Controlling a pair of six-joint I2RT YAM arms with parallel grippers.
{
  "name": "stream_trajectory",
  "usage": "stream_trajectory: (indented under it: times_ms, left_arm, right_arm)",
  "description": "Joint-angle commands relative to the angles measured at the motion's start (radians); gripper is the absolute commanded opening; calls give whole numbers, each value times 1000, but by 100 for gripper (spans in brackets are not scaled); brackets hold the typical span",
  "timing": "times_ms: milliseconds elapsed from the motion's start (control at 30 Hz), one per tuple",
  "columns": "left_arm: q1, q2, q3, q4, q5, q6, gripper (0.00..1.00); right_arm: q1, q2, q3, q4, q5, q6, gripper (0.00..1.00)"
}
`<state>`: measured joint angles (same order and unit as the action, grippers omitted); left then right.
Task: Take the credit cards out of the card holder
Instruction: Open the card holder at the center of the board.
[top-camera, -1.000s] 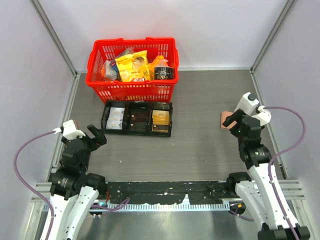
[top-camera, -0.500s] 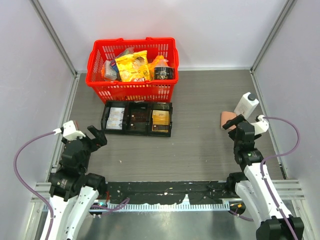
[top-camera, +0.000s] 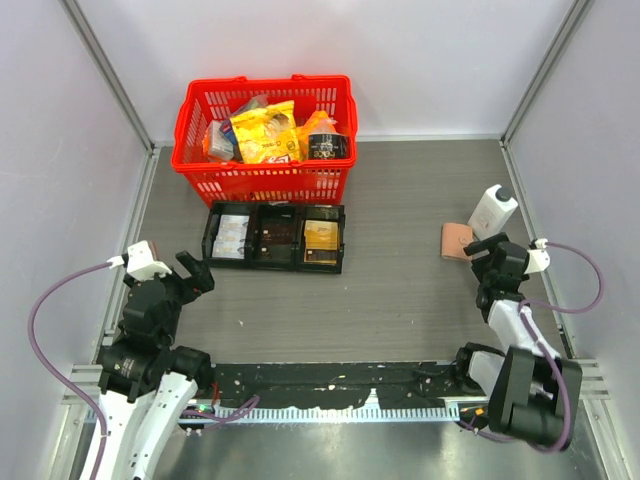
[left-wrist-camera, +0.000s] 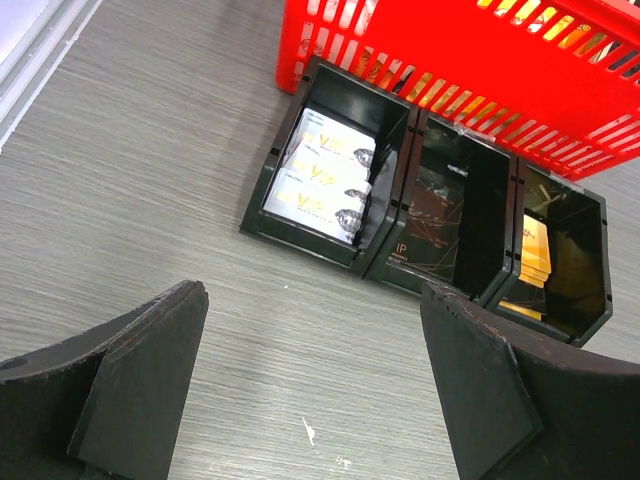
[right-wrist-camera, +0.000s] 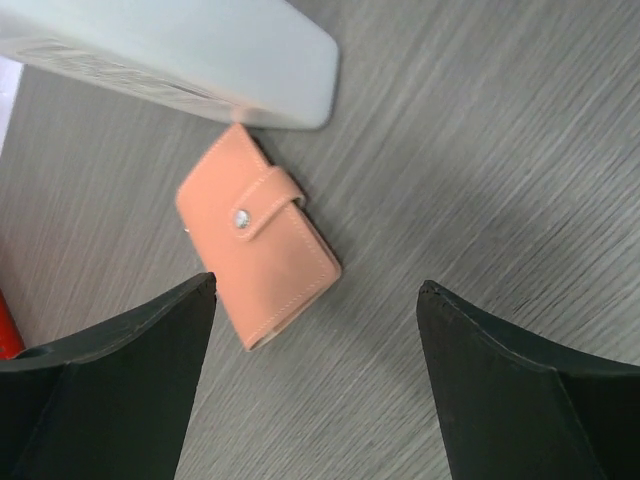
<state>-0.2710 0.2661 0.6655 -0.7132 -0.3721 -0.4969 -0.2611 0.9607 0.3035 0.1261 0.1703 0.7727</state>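
The card holder (top-camera: 456, 241) (right-wrist-camera: 258, 250) is a tan-pink wallet lying flat on the table at the right, folded shut with its snap tab fastened. The credit cards are hidden inside it. My right gripper (top-camera: 482, 258) (right-wrist-camera: 315, 290) hovers open just on the near side of the holder, with nothing between its fingers; the left fingertip (right-wrist-camera: 195, 295) is close to the holder's near corner. My left gripper (top-camera: 197, 268) (left-wrist-camera: 310, 300) is open and empty at the left, above bare table short of the black tray.
A white bottle (top-camera: 493, 211) (right-wrist-camera: 180, 50) stands right behind the holder. A black three-compartment tray (top-camera: 275, 259) (left-wrist-camera: 385, 245) holds white, dark and gold cards. Behind it is a red basket (top-camera: 263, 182) (left-wrist-camera: 560, 110) of groceries. Frame posts and walls bound the table.
My right arm has come down toward the card holder. The left arm has not moved. Both grippers stayed open.
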Motion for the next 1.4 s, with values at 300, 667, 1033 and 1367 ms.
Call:
stream_trajectory:
  times_ms: [300,667,1033,1367]
  left_arm:
    - [-5,15,8,21,18,18,92]
    - [-5,19,8,23,21,23,92]
    - [-5,19,6,23,25,24,92]
    - [-5,18,6,24,27,24,92]
  right_arm:
    - [-86,308,-58,441,-249,120,56]
    - [-98,398,-64,538,-255,158,44]
    - [-109,334,-93,544,-199,178,42]
    - [-110,380,-69,549,-215,174,42]
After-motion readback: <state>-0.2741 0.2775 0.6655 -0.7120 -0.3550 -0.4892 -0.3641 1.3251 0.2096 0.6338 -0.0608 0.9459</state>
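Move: The right hand hangs open just short of the shut card holder, whose middle lies about 7 cm ahead of it, roughly 3 cm to its left and some 6 cm below. The white bottle stands close off the holder's far right corner, about 12 cm ahead of the hand and 4 cm to its right, its middle about level with the hand. From the idle left hand the card holder is roughly 67 cm to the right, 16 cm farther out and 21 cm below. The right hand drops about 4 cm, quickly at first, then slides forward some 3 cm low over the table towards the card holder's near right corner, its left side rolling up about 13 degrees while the fingers close from nearly wide open to a bit under half. It eases back slightly, rises just under 1 cm and stops with the narrowed fingertips at that corner, the wrist tipped up a little; whether they touch the leather can't be made out. ##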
